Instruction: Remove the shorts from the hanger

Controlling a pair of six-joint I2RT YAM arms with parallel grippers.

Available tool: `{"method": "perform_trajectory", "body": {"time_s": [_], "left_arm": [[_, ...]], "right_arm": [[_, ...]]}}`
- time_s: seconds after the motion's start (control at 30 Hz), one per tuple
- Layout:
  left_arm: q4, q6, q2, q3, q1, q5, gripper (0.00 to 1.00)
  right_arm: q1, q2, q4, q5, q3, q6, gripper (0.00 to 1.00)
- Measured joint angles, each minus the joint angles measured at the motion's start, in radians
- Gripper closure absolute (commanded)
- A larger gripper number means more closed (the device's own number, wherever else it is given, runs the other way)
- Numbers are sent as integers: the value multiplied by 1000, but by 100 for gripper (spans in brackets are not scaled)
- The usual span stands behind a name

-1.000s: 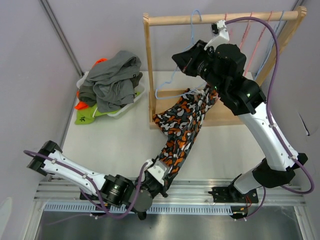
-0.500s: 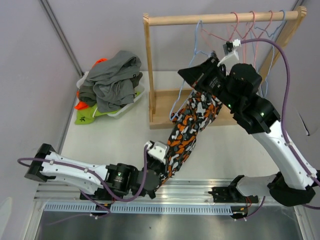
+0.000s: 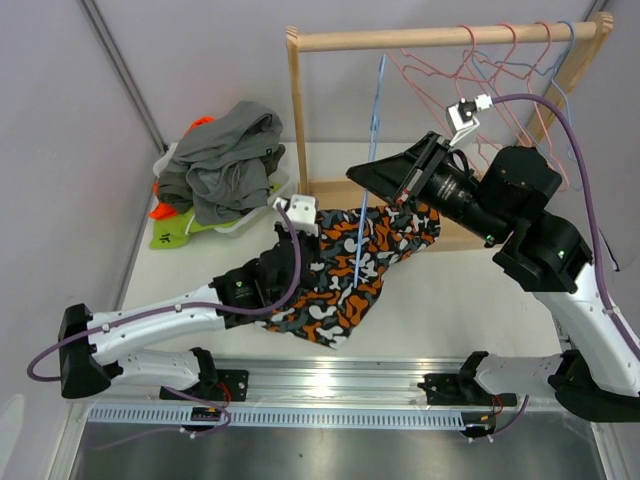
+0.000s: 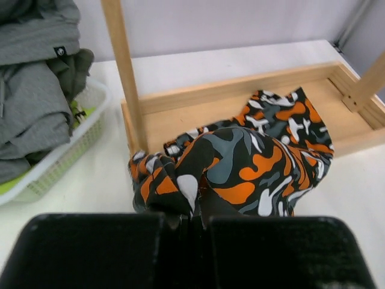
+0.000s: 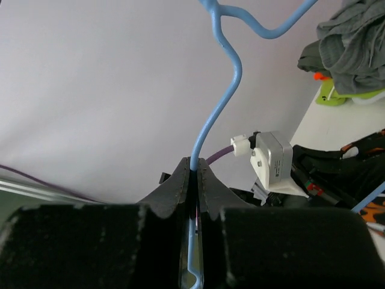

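The camouflage shorts (image 3: 345, 262) sprawl over the table and the wooden rack's base; in the left wrist view the shorts (image 4: 246, 165) spread from my fingers to that base. My left gripper (image 3: 290, 268) (image 4: 195, 212) is shut on a bunched edge of them. My right gripper (image 3: 368, 180) (image 5: 194, 170) is shut on the wire of a blue hanger (image 3: 372, 130) (image 5: 220, 105), held upright in the air. From above, the hanger's lower end crosses in front of the shorts; I cannot tell whether they touch. No hanger shows in the left wrist view.
A white basket (image 3: 262, 208) at the back left holds grey shorts (image 3: 225, 155) over lime green (image 3: 172, 232) and orange cloth. The wooden rack (image 3: 296, 140) stands at the back, with several bare hangers (image 3: 500, 60) on its rail. The rack post (image 4: 123, 72) is well beyond my left gripper.
My left gripper swung from the table's near edge up toward the rack, carrying the shorts, which went from stretched taut to slack. The right gripper moved toward my base with the hanger, now upright.
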Motion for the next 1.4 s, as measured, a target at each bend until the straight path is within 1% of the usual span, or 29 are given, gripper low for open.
{"method": "perform_trajectory", "body": {"time_s": [0.13,0.2,0.27,0.37,0.43,0.5,0.57,0.6,0.77,0.83,0.97,1.0,1.03,1.07,1.1,1.13,1.17,1.3,1.33,1.4], "left_arm": [[-11,2,-14,18,22,43,100],[-49,-16,-48,14,18,68,100],[-80,-43,-111,-12,11,79,100],[-127,-97,-228,-76,4,85,100],[-174,-129,-284,-105,1,84,100],[-218,-151,-311,-116,-3,78,100],[-262,-171,-325,-118,-10,71,100],[-283,-179,-329,-118,-13,67,100],[-399,-195,-373,-105,-16,45,100],[-440,-186,-381,-68,-16,31,100],[-490,-127,-378,70,-16,-12,100],[-492,-95,-371,118,-13,-24,100],[-488,-72,-365,151,-4,-31,100],[-489,-34,-349,194,9,-35,100],[-482,-6,-339,229,22,-42,100],[-482,42,-322,280,48,-44,100],[-472,85,-304,325,75,-43,100],[-438,222,-216,521,237,-6,100],[-445,250,-182,588,299,16,100],[-455,286,-81,769,417,74,100]], "right_arm": [[-40,44,-61,-14,110,-19,100],[-106,92,-65,-46,198,-31,100],[-212,157,-63,-109,288,-38,100],[-333,267,-55,-204,402,-30,100],[-377,337,-39,-247,449,-19,100],[-398,401,-32,-286,462,-11,100],[-403,449,-27,-313,451,-1,100],[-404,458,-13,-323,420,5,100],[-404,433,62,-362,200,31,100],[-407,414,125,-364,135,31,100],[-415,313,232,-364,-10,38,100],[-415,283,247,-365,-45,42,97],[-414,251,273,-364,-87,44,78],[-414,222,290,-360,-124,48,52],[-413,200,290,-362,-149,51,30],[-413,171,283,-359,-185,51,5],[-412,145,267,-353,-219,47,0],[-405,64,184,-318,-317,2,1],[-403,46,167,-309,-337,-6,1],[-401,-3,138,-282,-387,-25,1]]}}
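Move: Straight ahead of the right hand, which grips the bare blue hanger, lies the spot on the rail it is bound for, about 20 cm out, 2 cm right and 8 cm higher. The rail's left end is some 11 cm left of the hand and the nearest pink hanger 15 cm to its right, both 20 cm out. For the left hand, holding the shorts, the laundry basket is roughly 27 cm ahead, 26 cm left, 20 cm lower; the rack's left post stands 14 cm ahead, 5 cm left. Carrying the hanger forward about 18 cm in an arc, up and then down, the right hand sets its hook over the rail, eases back, opens wide and sinks away below the rail. The left hand, keeping its pinch on the shorts, draws back slightly while going left, then sweeps left and steeply up, some 20 cm left in all, turning about 20 degrees counter-clockwise as its fingers tip upward. ##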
